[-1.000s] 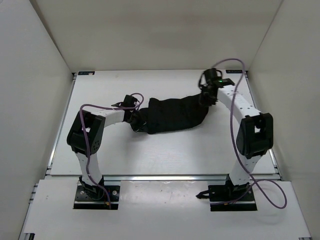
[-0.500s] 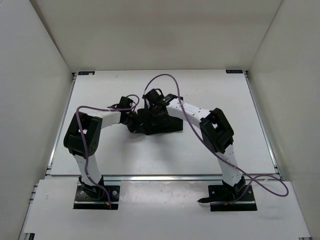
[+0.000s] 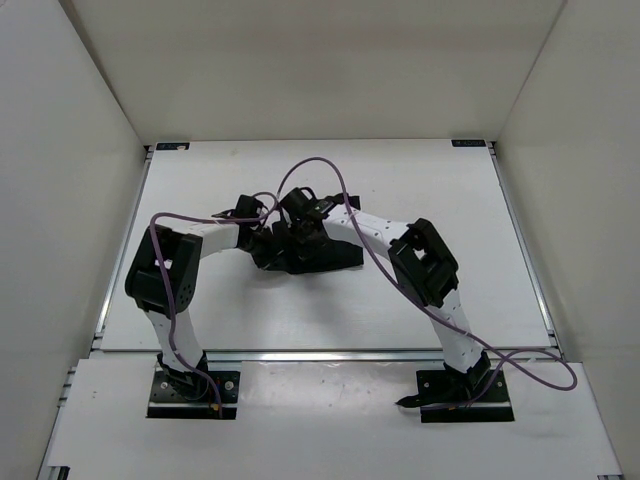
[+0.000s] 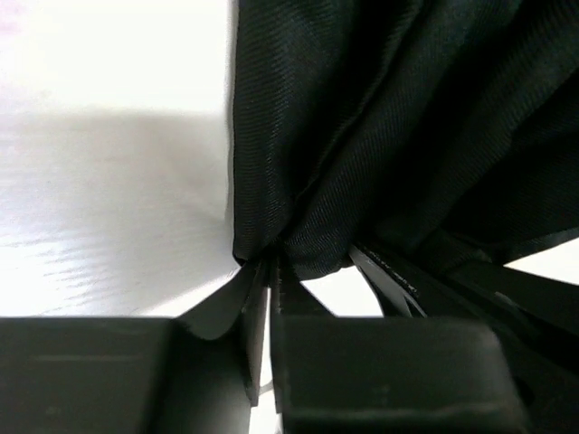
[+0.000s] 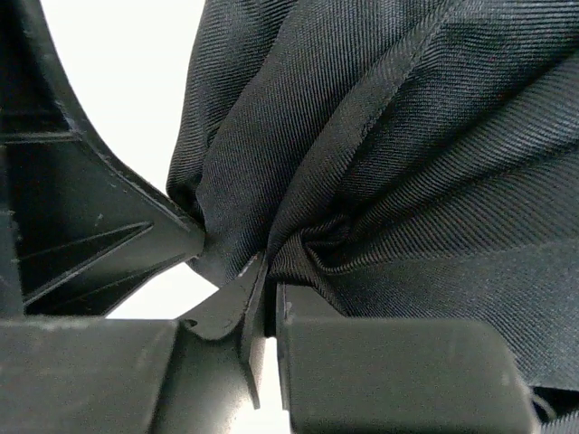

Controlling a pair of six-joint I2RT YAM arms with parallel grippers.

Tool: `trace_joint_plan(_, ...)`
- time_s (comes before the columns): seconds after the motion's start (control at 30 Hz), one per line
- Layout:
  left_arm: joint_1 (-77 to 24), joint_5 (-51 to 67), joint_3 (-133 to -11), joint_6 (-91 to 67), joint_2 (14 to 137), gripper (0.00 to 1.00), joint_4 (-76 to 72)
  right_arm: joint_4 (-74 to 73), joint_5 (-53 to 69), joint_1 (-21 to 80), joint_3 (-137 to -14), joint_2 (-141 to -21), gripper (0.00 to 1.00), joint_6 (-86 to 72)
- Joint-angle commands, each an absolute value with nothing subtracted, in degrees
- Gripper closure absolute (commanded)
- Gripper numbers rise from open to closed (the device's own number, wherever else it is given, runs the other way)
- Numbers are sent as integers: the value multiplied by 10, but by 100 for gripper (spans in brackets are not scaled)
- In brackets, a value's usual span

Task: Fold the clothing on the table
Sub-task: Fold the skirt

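Note:
The black clothing lies doubled over in a compact heap at the middle of the white table. My left gripper sits at the heap's left edge. My right gripper reaches across from the right and sits just beside it, over the same end. In the left wrist view the left gripper has its fingers nearly together, with pleated clothing bunched at the tips. In the right wrist view the right gripper pinches a gathered fold of the clothing.
Purple cables loop above both wrists. Metal rails edge the table, and white walls stand on three sides. Part of the left gripper's black body shows close beside the right fingers.
My right gripper swept left across the table with the garment's right end and laid it over the left end, so the long strip is now a short heap. The left arm barely moved.

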State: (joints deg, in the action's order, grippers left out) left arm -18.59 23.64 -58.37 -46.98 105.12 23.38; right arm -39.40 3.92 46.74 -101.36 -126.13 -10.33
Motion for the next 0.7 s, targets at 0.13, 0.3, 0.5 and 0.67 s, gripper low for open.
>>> trace_joint_plan(0.13, -154, 269, -589, -448, 997, 64, 296, -404, 22, 477, -1047, -1252, 94, -93)
trace_joint_plan(0.3, -109, 294, -563, -449, 934, 54, 289, -434, -22, 487, -1072, -1265, 93, -89)
trace_joint_plan(0.5, -46, 269, -507, -495, 813, 50, 225, -420, -29, 494, -1069, -1240, 85, -91)
trace_joint_plan(0.67, -17, 232, -476, -535, 718, 47, 186, -453, -51, 508, -1105, -1252, 66, -74)
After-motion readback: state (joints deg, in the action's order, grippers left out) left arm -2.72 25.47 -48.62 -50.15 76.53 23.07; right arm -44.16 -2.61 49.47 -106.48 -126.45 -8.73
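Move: Both hands are at the near left corner of the skirt, left fingertips low on the table and already starting to part, right ones still shut on the folded-over end. From the left hand the skirt's middle lies roughly 7 cm ahead and 11 cm to the right, with the right gripper's fingertips about 4 cm to the right and level. From the right hand that middle is about 6 cm ahead and 6 cm to the right, 2 cm lower. Letting go of the skirt's near left corner, the left fingers spread to about half open and the hand pulls off to its left and up, away from the cloth, slowly at first and then faster, some 11 cm up and 8 cm sideways, swinging counter-clockwise late on. The right hand stays at the corner, easing up about 2 cm, then begins to open around the bunched cloth, its fingertips still at it. ##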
